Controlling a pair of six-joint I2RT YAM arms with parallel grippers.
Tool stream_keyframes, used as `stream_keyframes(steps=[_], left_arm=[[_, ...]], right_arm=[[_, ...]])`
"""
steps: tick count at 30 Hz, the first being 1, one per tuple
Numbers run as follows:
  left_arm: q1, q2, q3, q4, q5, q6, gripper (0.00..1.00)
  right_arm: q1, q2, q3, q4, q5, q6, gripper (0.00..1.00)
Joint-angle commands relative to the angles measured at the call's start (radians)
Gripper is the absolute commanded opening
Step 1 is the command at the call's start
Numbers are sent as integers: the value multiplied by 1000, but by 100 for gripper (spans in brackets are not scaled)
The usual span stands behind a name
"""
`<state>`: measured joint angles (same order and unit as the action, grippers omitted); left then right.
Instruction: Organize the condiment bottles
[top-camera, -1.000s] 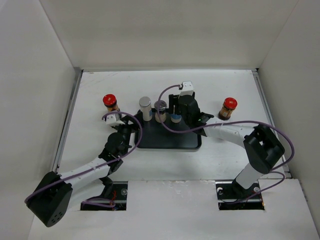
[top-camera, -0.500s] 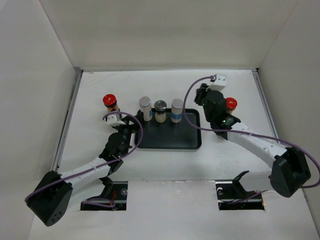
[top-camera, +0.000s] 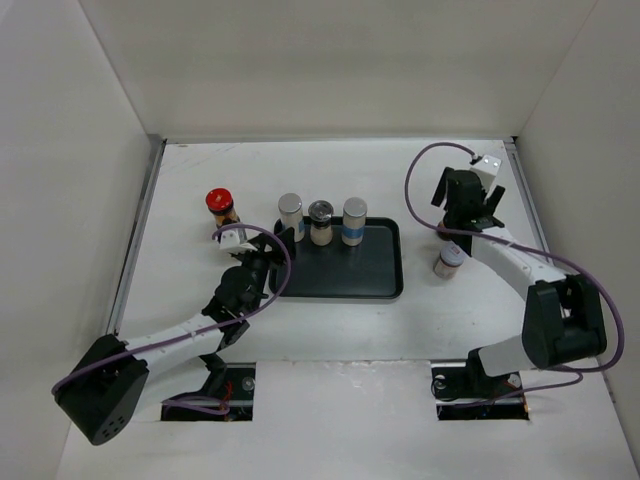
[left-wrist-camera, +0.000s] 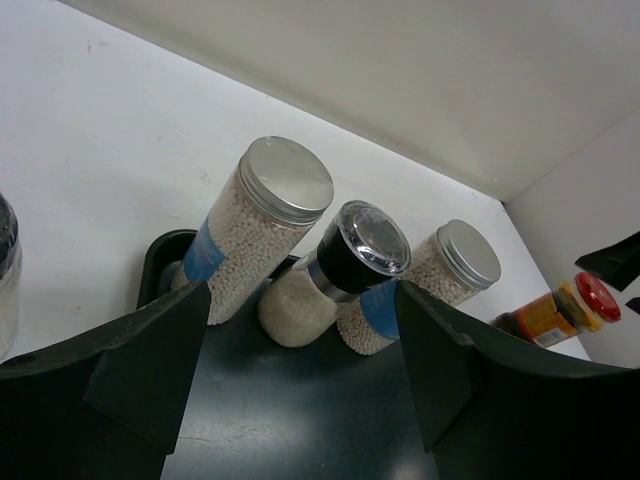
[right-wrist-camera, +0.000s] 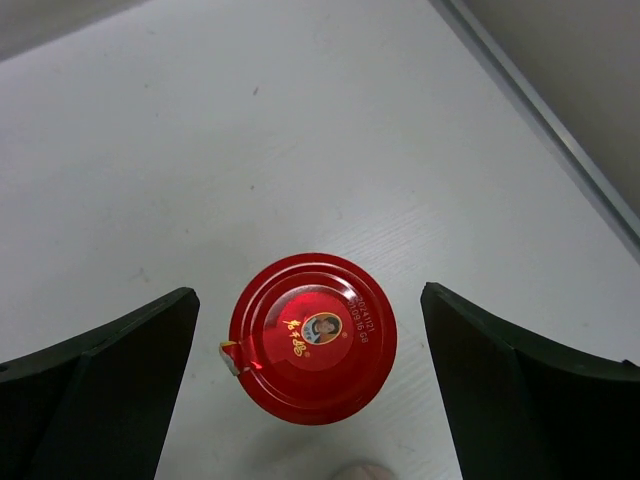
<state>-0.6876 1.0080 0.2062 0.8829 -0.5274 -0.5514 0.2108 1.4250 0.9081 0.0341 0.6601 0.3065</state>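
Three condiment bottles stand in a row at the back of the black tray (top-camera: 345, 275): a silver-capped shaker (top-camera: 290, 215), a glass grinder (top-camera: 321, 221) and a second silver-capped shaker (top-camera: 354, 221). They also show in the left wrist view: shaker (left-wrist-camera: 262, 225), grinder (left-wrist-camera: 345, 260), shaker (left-wrist-camera: 440, 275). My left gripper (top-camera: 262, 262) is open and empty at the tray's left edge (left-wrist-camera: 300, 290). My right gripper (top-camera: 466, 212) is open, with a jaw on each side above a red-capped jar (right-wrist-camera: 312, 340), not touching it (right-wrist-camera: 308, 300). Another red-capped jar (top-camera: 220, 205) stands left of the tray.
A small pale-capped bottle (top-camera: 448, 262) stands right of the tray, under my right forearm. The right red-capped jar also shows far right in the left wrist view (left-wrist-camera: 560, 312). A glass jar's edge (left-wrist-camera: 6, 280) shows at that view's left border. White walls enclose the table.
My right gripper has left the second silver-capped shaker standing on the tray and swung right, above the red-capped jar. My left gripper has shifted slightly toward the tray.
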Motion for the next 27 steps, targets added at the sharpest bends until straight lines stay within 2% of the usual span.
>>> stream_keyframes(steps=[1,13,18,22,27], left_arm=[[-6,4,15,57,17,-25,73],[3,7,13,57,20,-31,73],[3,-6,10,57,20,-28,73],[1,-5,12,53,20,-31,73],[21,6,9,53,18,-31,73]], right_arm=[[-18,17,51,-33,-31,9,100],[-49,89,40,-26,-143,101,90],[-40,23,26,24,-96,105,64],[49,-63,37,78,-59,37,58],[187,-127,43,89,-77,20,58]])
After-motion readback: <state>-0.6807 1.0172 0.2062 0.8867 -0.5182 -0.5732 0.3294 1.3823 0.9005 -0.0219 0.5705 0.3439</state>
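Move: The red-lidded jar stands between my right hand's open fingers and below them, its middle about 7 cm down and straight beneath. A silver-capped short bottle is about 10 cm back from my right hand and level sideways; the nearest bottle already in the tray, a tall blue-labelled one, is some 27 cm to the left and 1 cm back. From my left hand, the jar lies about 11 cm ahead, 42 cm right and 9 cm lower. With my right hand I sink about 4.5 cm over the red-lidded jar, fingers tipping slightly further down, and close them from wide open until they pinch it high up near the lid. Then I rise back by about as much and start swinging left towards the tray, some 6 cm, turning about 10 degrees counter-clockwise and keeping hold. ##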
